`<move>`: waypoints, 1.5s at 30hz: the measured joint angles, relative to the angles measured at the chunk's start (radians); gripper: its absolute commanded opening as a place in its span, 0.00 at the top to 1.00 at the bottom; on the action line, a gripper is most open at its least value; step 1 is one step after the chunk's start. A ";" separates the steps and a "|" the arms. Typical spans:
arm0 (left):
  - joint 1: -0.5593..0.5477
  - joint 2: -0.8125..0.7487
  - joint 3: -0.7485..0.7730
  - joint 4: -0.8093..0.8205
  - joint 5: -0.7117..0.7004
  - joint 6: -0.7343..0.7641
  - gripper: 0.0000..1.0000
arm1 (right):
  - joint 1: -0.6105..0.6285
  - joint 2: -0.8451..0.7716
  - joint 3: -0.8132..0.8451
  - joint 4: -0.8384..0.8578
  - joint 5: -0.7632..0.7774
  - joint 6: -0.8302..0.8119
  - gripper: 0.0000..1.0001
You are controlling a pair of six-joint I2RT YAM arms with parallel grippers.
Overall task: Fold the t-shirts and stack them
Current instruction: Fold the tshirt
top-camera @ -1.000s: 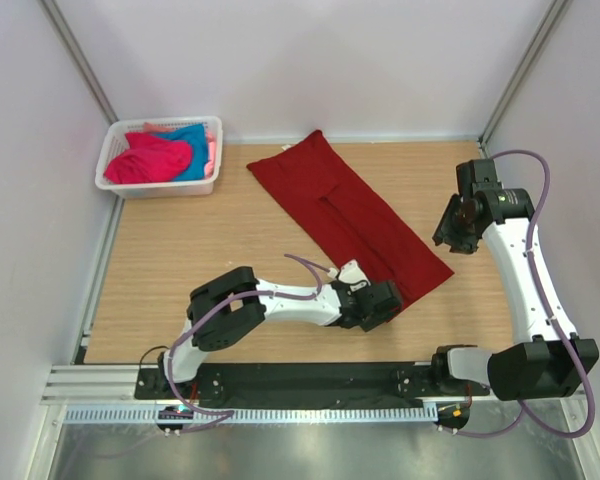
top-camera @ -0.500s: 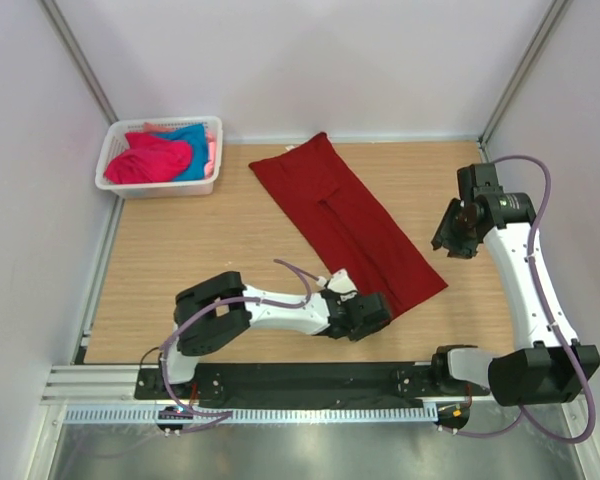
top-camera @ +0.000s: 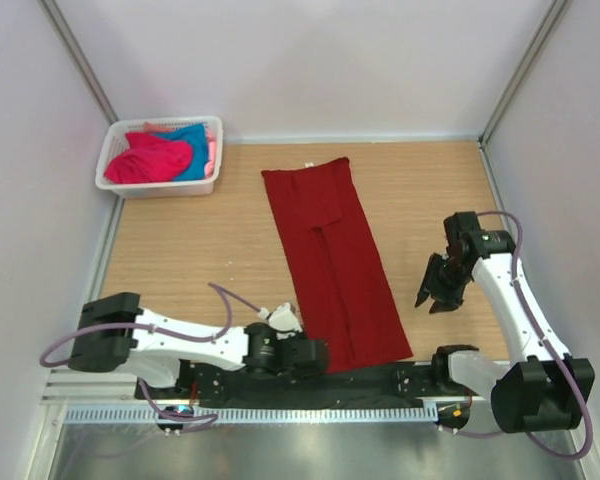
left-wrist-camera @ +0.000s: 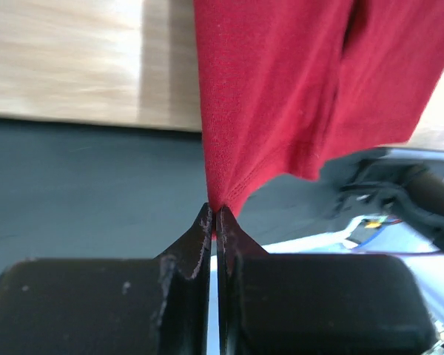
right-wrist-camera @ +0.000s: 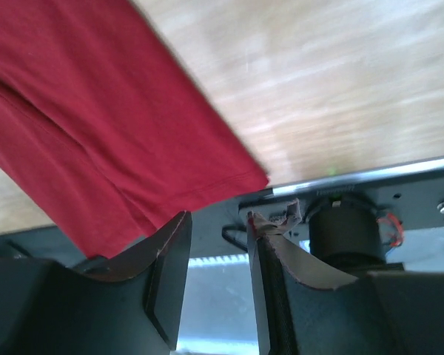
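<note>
The dark red t-shirt point(top-camera: 335, 260) lies on the table as a long narrow strip, its white neck label point(top-camera: 306, 166) at the far end. My left gripper point(top-camera: 320, 358) is low at the table's near edge, shut on the shirt's near hem corner. In the left wrist view the red cloth point(left-wrist-camera: 281, 89) stretches up out of the pinched tips of the left gripper point(left-wrist-camera: 214, 214). My right gripper point(top-camera: 435, 300) hovers to the right of the shirt, open and holding nothing. Seen from the right wrist, the right gripper point(right-wrist-camera: 218, 222) stands just past the hem of the shirt point(right-wrist-camera: 111, 133).
A white lattice basket point(top-camera: 114, 155) stands at the far left corner with a bright pink t-shirt point(top-camera: 148, 160) and a turquoise one point(top-camera: 192, 140) bunched inside. The black base rail point(top-camera: 310, 385) runs along the near edge. Aluminium posts and white walls enclose the wooden table point(top-camera: 200, 250).
My left gripper shut on the red shirt's near hem and dragged it toward the near edge, swinging the shirt from diagonal to nearly straight. The right arm dropped closer to the near edge.
</note>
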 measured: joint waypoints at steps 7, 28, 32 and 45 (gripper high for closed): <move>-0.028 -0.229 -0.198 -0.045 0.001 -0.037 1.00 | 0.042 -0.026 -0.126 -0.053 -0.047 0.055 0.58; -0.028 -0.555 -0.375 -0.074 -0.017 -0.023 1.00 | 0.602 -0.207 -0.358 0.090 -0.059 0.537 0.49; -0.028 -0.555 -0.375 -0.083 -0.016 -0.008 1.00 | 0.719 -0.206 -0.395 0.158 -0.056 0.631 0.50; -0.028 -0.530 -0.375 -0.087 -0.006 0.012 1.00 | 0.924 -0.109 -0.491 0.301 -0.007 0.805 0.53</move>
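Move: The left hand holds the t-shirt's near-left corner; the far-left corner it is being lined up with lies about 44 cm ahead and 14 cm left, roughly 4 cm lower. The free near-right corner is some 18 cm to the left hand's right and 3 cm ahead. From the open right hand that free corner lies about 10 cm back, 4 cm left and 10 cm below, with the held corner 13 cm back and 22 cm left. Left hand draws its pinched corner 10 cm left; open right hand reaches back, down and left to free corner. ##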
